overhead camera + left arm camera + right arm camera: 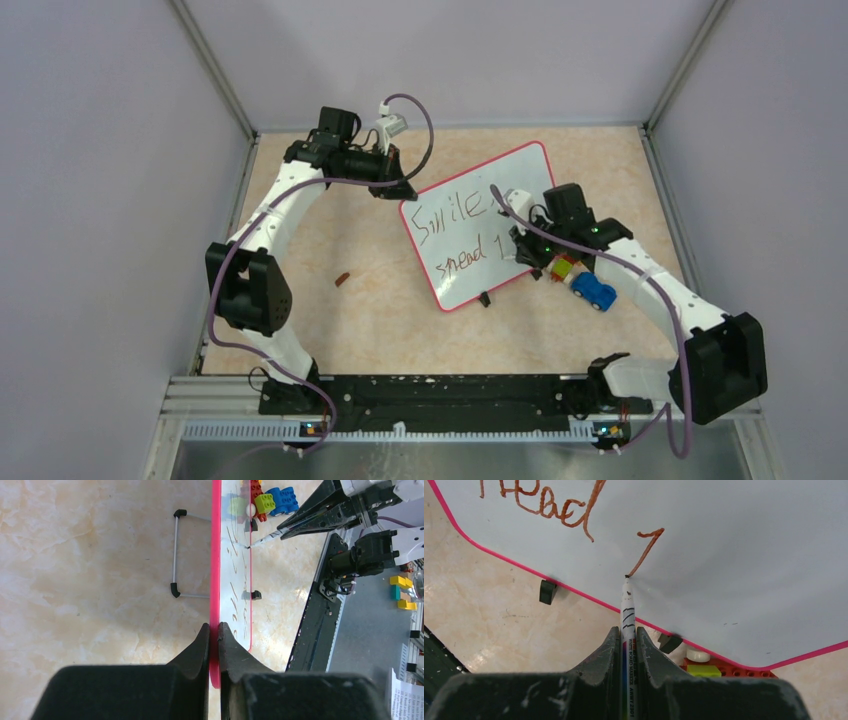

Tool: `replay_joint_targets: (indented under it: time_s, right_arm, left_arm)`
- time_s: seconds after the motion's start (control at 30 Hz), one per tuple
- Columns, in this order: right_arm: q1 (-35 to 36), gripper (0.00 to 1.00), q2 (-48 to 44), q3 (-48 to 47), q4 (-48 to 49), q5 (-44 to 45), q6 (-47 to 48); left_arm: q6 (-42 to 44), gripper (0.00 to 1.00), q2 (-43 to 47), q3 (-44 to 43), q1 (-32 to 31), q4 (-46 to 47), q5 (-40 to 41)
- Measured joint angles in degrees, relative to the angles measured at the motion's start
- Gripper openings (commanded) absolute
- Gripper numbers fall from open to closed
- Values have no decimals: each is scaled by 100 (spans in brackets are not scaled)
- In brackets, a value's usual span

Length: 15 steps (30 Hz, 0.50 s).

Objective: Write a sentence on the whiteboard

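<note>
The whiteboard [520, 175], white with a red-pink rim, stands tilted at the middle of the table. The sentence [455, 215] on it is in brownish-red handwriting: "Smile," above "spread", then one hooked stroke [646, 547]. My left gripper [400, 190] is shut on the board's upper-left rim. In the left wrist view its jaws [214, 627] pinch the pink edge [215, 555]. My right gripper [627, 630] is shut on a white marker [627, 605]. The marker's tip touches the board at the foot of the hooked stroke. From above, the right gripper [520, 245] sits at the board's lower right.
Toy bricks [563, 268] and a blue toy car [593, 290] lie just right of the board, under my right arm. A small brown bit [343, 279] lies on the table to the left. The board's wire stand [176, 555] rests behind it. Walls enclose the table.
</note>
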State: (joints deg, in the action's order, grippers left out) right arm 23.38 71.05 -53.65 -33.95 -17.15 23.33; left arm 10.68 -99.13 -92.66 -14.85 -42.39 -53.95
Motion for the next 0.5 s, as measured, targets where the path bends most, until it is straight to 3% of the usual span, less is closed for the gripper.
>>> replay_joint_targets:
  time_s: [0.23, 0.5]
  right_arm:
    - [374, 0, 2, -50, 39, -22, -151]
    - [323, 0, 9, -616, 157, -55, -264]
  left_arm:
    - [0, 0, 0, 0, 0, -4, -15]
    - [0, 0, 0, 0, -2, -4, -15]
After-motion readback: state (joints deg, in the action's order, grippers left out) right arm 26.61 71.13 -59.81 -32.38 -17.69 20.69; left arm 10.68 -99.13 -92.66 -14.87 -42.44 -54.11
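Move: The right hand holds the marker with its tip on the board at the foot of the new letter's stem. The blank spot it goes to, left of that stem's top, lies about 5 cm ahead of the hand, 6 cm left and level in height. The word "spread" is centred some 12 cm left and 1 cm ahead, 1 cm lower; the near board clip about 4 cm right, 2 cm ahead, 9 cm down. From the left hand that blank spot is roughly 17 cm right, 4 cm back and 12 cm below. With the right hand, keep the marker pinched and sweep its tip along the board about 2 cm left and slightly back to hook the tail, then swing up and forward, still easing left, about 5 cm, lifting the tip off the board. Keep the left fingers shut on the board's upper left corner. ##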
